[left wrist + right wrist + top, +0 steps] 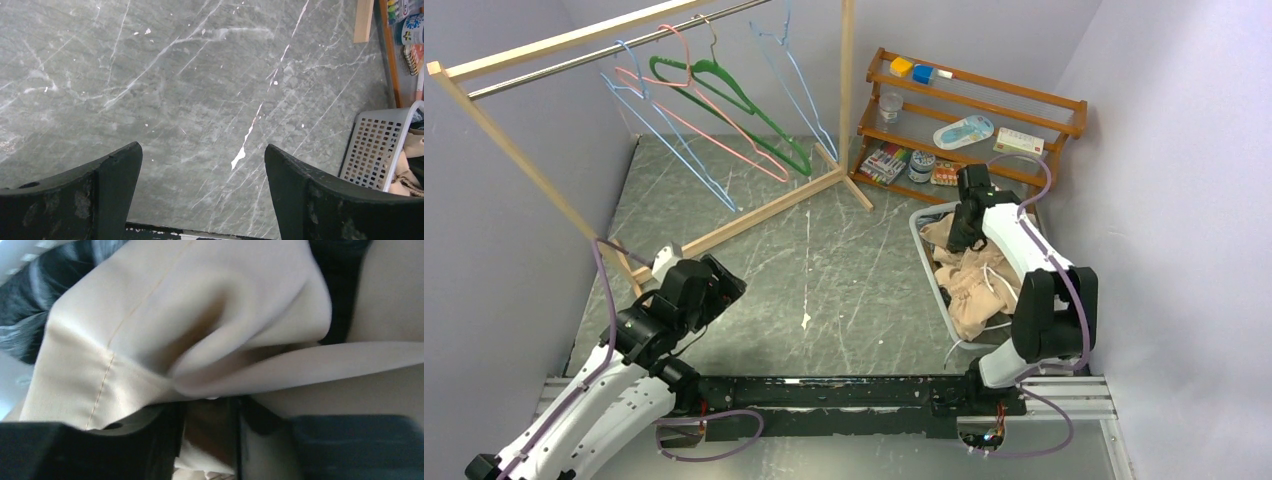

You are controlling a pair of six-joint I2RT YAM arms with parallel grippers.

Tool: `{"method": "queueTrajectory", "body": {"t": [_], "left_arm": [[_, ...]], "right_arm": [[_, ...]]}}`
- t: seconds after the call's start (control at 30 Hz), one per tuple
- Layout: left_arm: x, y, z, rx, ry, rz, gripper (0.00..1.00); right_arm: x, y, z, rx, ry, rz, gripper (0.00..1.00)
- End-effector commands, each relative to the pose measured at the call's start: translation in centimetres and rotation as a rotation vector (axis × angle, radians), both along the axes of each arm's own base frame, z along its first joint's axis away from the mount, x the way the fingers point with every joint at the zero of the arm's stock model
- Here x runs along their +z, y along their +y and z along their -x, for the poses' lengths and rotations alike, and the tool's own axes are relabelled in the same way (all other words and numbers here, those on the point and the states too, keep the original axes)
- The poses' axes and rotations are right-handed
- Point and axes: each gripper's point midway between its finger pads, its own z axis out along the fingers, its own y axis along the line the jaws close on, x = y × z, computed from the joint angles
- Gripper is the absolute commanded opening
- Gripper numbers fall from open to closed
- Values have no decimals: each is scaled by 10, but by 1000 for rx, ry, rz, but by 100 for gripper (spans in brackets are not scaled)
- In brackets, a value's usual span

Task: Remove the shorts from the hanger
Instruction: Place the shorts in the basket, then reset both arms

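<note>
No shorts hang on the rack; the blue [664, 135], pink [694, 115], green [724, 95] and light blue [789, 70] hangers are bare. Beige and tan shorts [969, 285] lie heaped in the grey basket [927, 265] at the right. My right gripper [964, 225] is down in the basket's far end. In the right wrist view its jaws [207, 410] are part open and opening, with the light beige shorts cloth [190, 315] let go; dark patterned cloth [30, 300] shows behind. My left gripper [709, 285] hangs open and empty over the marble table [202, 170].
The wooden clothes rack [534, 170] spans the far left, its base bar crossing the table. A wooden shelf [974, 110] with small items stands at the back right, beside the basket. The basket's perforated wall [372, 150] shows at the left wrist view's right edge.
</note>
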Motion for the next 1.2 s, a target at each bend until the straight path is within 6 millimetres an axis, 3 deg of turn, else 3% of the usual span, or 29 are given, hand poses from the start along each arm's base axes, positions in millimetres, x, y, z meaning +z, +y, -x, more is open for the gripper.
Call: {"method": "queueTrajectory", "body": {"t": [0.0,0.13,0.33,0.43,0.53,0.6,0.73,1.0,1.17], "left_arm": [[23,4,-7,2,-56,-20,96],[35,13,-6,12,-70,-60,98],[61,37,-3,110,-85,-123,98],[85,50,-2,145,-127,-160,97],[114,67,-2,172,-184,-231,98],[136,77,-3,182,-223,-289,100],[168,90,-12,161,-289,-426,100],[194,105,-33,198,-324,-630,99],[216,98,-43,147,-364,-663,99]], "right_arm": [[23,-12,7,-53,-28,74,46],[74,-7,-6,-31,-236,30,60],[164,12,-23,32,-560,-82,68],[211,24,-26,84,-752,-153,82],[244,42,-26,183,-919,-225,86],[252,52,-24,219,-981,-271,91],[252,57,-23,227,-1019,-308,92],[245,69,-14,329,-1010,-332,92],[236,69,-13,334,-981,-320,92]]}}
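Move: The right hand has its fingers, already part open, in the shorts; the middle of the bunched shorts lies about 5 cm back, 4 cm to its right and 2 cm below. The basket's middle is some 6 cm back, 8 cm right and 4 cm below; the orange notebook on the shelf stands 14 cm ahead and 2 cm left. From the left hand the shorts lie roughly 46 cm right, 3 cm ahead and 8 cm lower. Right hand opens wide, lifts 23 cm clear of the shorts, tilting up; left hand rises 18 cm and leftward. ##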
